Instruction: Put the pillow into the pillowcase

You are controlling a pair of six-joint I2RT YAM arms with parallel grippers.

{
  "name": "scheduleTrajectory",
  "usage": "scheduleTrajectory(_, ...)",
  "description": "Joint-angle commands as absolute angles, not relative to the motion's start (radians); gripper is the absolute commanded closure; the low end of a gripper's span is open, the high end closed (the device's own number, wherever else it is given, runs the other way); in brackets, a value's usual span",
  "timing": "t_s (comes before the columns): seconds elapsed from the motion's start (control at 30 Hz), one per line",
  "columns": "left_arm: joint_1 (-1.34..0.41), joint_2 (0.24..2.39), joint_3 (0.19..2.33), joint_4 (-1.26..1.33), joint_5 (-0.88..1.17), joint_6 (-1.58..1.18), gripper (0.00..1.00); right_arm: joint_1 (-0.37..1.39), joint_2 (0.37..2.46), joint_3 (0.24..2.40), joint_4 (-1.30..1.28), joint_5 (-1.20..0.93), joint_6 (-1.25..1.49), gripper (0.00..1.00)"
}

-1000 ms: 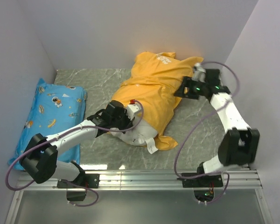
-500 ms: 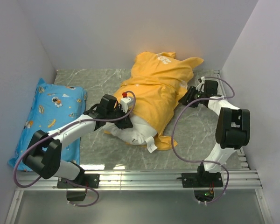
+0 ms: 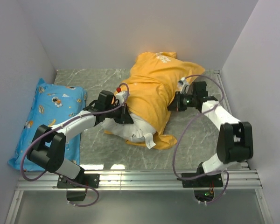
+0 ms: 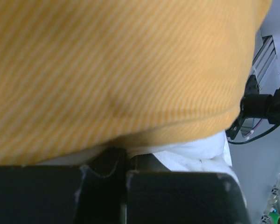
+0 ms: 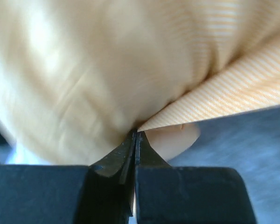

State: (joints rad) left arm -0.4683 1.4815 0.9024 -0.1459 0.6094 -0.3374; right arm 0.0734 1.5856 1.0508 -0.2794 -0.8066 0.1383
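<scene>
The orange pillowcase (image 3: 154,86) lies across the table's middle, small white logos at its far end. The white pillow (image 3: 136,129) sticks out of its near open end, tag showing. My left gripper (image 3: 122,115) is shut at the case's open hem; in the left wrist view the fingers (image 4: 107,163) meet under the orange pillowcase (image 4: 121,70), beside the white pillow (image 4: 196,156). My right gripper (image 3: 174,105) is shut, its tips (image 5: 136,134) pressed against the pillowcase (image 5: 84,70) at a fold on its right side.
A blue cartoon-print pillow (image 3: 49,116) lies along the left wall. Grey walls close in the left, back and right. The metal rail (image 3: 140,177) with both arm bases runs along the near edge. Marble tabletop (image 3: 196,135) shows at the right.
My right gripper has swung left and nearer, from the case's far right corner onto its right side. My left gripper has shifted up and left along the open hem.
</scene>
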Motion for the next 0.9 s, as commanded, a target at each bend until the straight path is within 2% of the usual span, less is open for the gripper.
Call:
scheduleTrajectory(0.0,-0.448,1.491,0.979,0.051,0.554,-0.452,1.0,0.187,1.436,0.963,-0.602,-0.975,-0.108,1.0)
scheduleTrajectory(0.13,-0.443,1.494,0.977,0.069,0.548,-0.508,1.0,0.183,1.446,0.979,-0.825,-1.032,-0.29,1.0)
scheduleTrajectory(0.2,-0.439,1.496,0.969,0.081,0.554,-0.52,1.0,0.189,1.517,1.006,-0.955,-1.06,-0.394,1.0)
scheduleTrajectory(0.27,-0.44,1.5,0.962,0.103,0.563,-0.537,1.0,0.187,1.58,1.069,-0.954,-1.043,-0.356,1.0)
scheduleTrajectory(0.4,-0.44,1.511,0.953,0.13,0.572,-0.563,1.0,0.176,1.621,1.222,-0.729,-1.012,-0.163,1.0)
scheduleTrajectory(0.47,-0.437,1.511,0.965,0.123,0.569,-0.557,1.0,0.181,1.651,1.333,-0.765,-0.997,-0.155,1.0)
scheduleTrajectory(0.5,-0.436,1.509,0.971,0.117,0.571,-0.551,1.0,0.175,1.648,1.342,-0.802,-0.948,-0.155,0.81)
scheduleTrajectory(0.57,-0.43,1.506,0.983,0.109,0.583,-0.546,1.0,0.147,1.557,1.278,-0.781,-0.869,-0.132,0.59)
scheduleTrajectory(0.6,-0.428,1.509,0.988,0.1,0.584,-0.545,1.0,0.141,1.514,1.229,-0.738,-0.833,-0.118,0.29)
scheduleTrajectory(0.63,-0.428,1.511,0.992,0.091,0.592,-0.543,1.0,0.14,1.426,1.133,-0.727,-0.756,-0.135,0.19)
scheduleTrajectory(0.7,-0.422,1.52,1.003,0.081,0.612,-0.543,1.0,0.167,1.352,1.006,-0.672,-0.659,-0.163,0.04)
scheduleTrajectory(0.87,-0.414,1.535,1.051,0.067,0.652,-0.569,1.0,0.326,1.29,0.917,-0.628,-0.412,-0.199,0.02)
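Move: The right hand, already shut on the right side of the pillowcase, has the case's loose hem corner about 16 cm back from it, roughly 1 cm to its right and some 10 cm below. The pillow's bare end lies about 10 cm back and 16 cm left, the white tag 16 cm back and 11 cm left. The left hand holds that bare end; from it, the pillowcase mouth's upper rim is about 8 cm right, 2 cm ahead. Still pinching the pillowcase's right side, the right hand yanks back about 13 cm and a little left, turning counter-clockwise some 25 degrees, then swings roughly 7 cm forward and up, opens wide and lets go. It dips back again towards the hem corner, fingers open. The left keeps its grip on the pillow's bare end, easing forward and up about 3 cm. ##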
